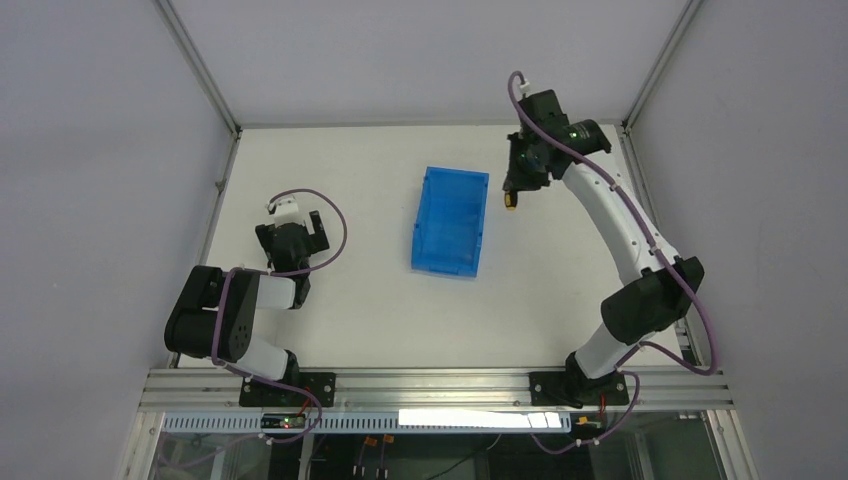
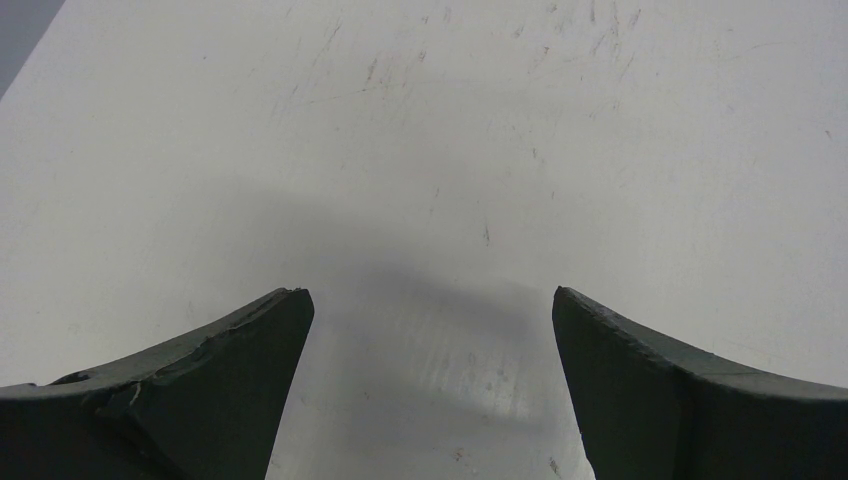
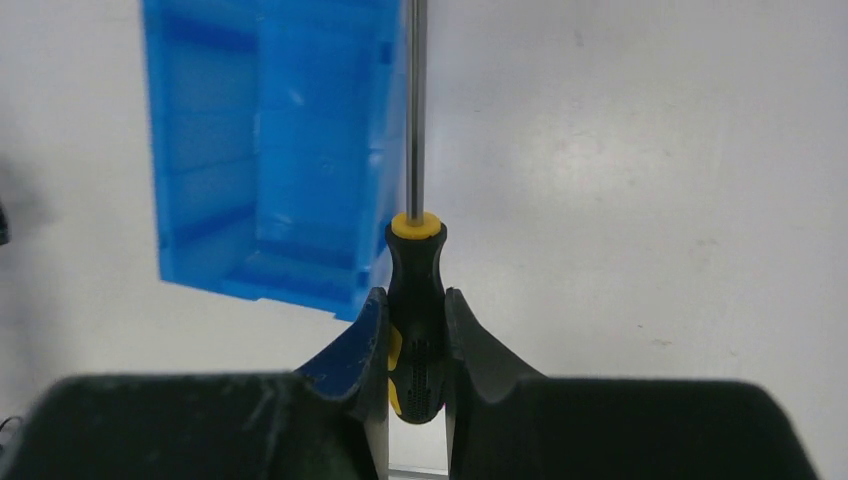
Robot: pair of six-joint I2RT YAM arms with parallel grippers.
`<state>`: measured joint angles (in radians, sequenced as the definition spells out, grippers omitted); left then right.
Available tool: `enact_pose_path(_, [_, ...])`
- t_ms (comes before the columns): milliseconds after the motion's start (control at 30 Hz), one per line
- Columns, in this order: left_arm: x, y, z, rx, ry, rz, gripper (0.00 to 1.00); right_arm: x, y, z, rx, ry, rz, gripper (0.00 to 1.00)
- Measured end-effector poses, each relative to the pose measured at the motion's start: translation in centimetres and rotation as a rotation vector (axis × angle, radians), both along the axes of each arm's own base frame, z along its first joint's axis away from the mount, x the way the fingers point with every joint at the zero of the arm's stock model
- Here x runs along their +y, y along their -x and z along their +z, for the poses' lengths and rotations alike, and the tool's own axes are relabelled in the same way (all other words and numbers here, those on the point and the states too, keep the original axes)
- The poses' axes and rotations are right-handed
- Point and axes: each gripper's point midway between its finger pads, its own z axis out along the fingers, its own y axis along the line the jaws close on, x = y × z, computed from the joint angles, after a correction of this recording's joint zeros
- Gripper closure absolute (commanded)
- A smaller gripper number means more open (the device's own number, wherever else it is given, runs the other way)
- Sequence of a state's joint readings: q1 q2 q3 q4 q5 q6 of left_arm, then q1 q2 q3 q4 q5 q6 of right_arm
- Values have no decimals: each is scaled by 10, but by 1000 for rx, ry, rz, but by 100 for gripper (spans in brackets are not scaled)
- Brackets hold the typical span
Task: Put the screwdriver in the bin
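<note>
The screwdriver (image 3: 417, 260) has a black and yellow handle clamped between my right gripper's (image 3: 416, 300) fingers, its thin metal shaft pointing away past the top of the right wrist view. From above, the right gripper (image 1: 516, 185) sits just right of the bin's far right corner, with the yellow handle end (image 1: 511, 200) showing below it. The translucent blue bin (image 1: 451, 220) lies mid-table; in the right wrist view the bin (image 3: 270, 150) is ahead and left of the shaft. My left gripper (image 2: 430, 310) stands open over bare table, far left of the bin; the top view shows this left gripper (image 1: 302, 225) too.
The white table (image 1: 560, 290) is walled by grey panels and metal frame posts at the back corners. The right arm's links arc along the table's right side. The left arm is folded near the table's left front.
</note>
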<state>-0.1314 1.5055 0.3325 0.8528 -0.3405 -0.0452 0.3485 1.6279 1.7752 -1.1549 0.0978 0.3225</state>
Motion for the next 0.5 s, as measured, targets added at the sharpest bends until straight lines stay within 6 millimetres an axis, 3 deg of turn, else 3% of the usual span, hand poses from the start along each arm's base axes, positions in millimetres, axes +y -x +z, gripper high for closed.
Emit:
enact_pose_path(167, [0, 0, 0, 0, 0, 0, 1, 72, 7, 9, -68, -77, 137, 100])
enact_pose_path(267, [0, 0, 0, 0, 0, 0, 1, 104, 7, 8, -90, -114, 184, 100])
enact_pose_path(433, [0, 0, 0, 0, 0, 0, 1, 139, -4, -18, -75, -135, 208, 100])
enact_pose_path(500, [0, 0, 0, 0, 0, 0, 1, 149, -7, -38, -49, -132, 207, 100])
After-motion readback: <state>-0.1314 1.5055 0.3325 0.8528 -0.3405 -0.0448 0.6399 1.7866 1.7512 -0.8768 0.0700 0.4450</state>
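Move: The right gripper already holds the screwdriver by its handle, high above the table. The blue bin's middle lies about 13 cm to its left, some 5 cm farther out and roughly 21 cm below. Nothing else stands near the bin or the way to it. From the idle left gripper, the bin is about 39 cm to the right, some 2 cm ahead and 3 cm lower. Swing the right gripper left about 15 cm, from beside the bin across its right wall to over the inside, keeping the fingers shut on the screwdriver handle. Stay nearly level at first, then ease down some 4 cm towards the bin as the sweep slows, turning the wrist counter-clockwise by roughly 10 degrees. ##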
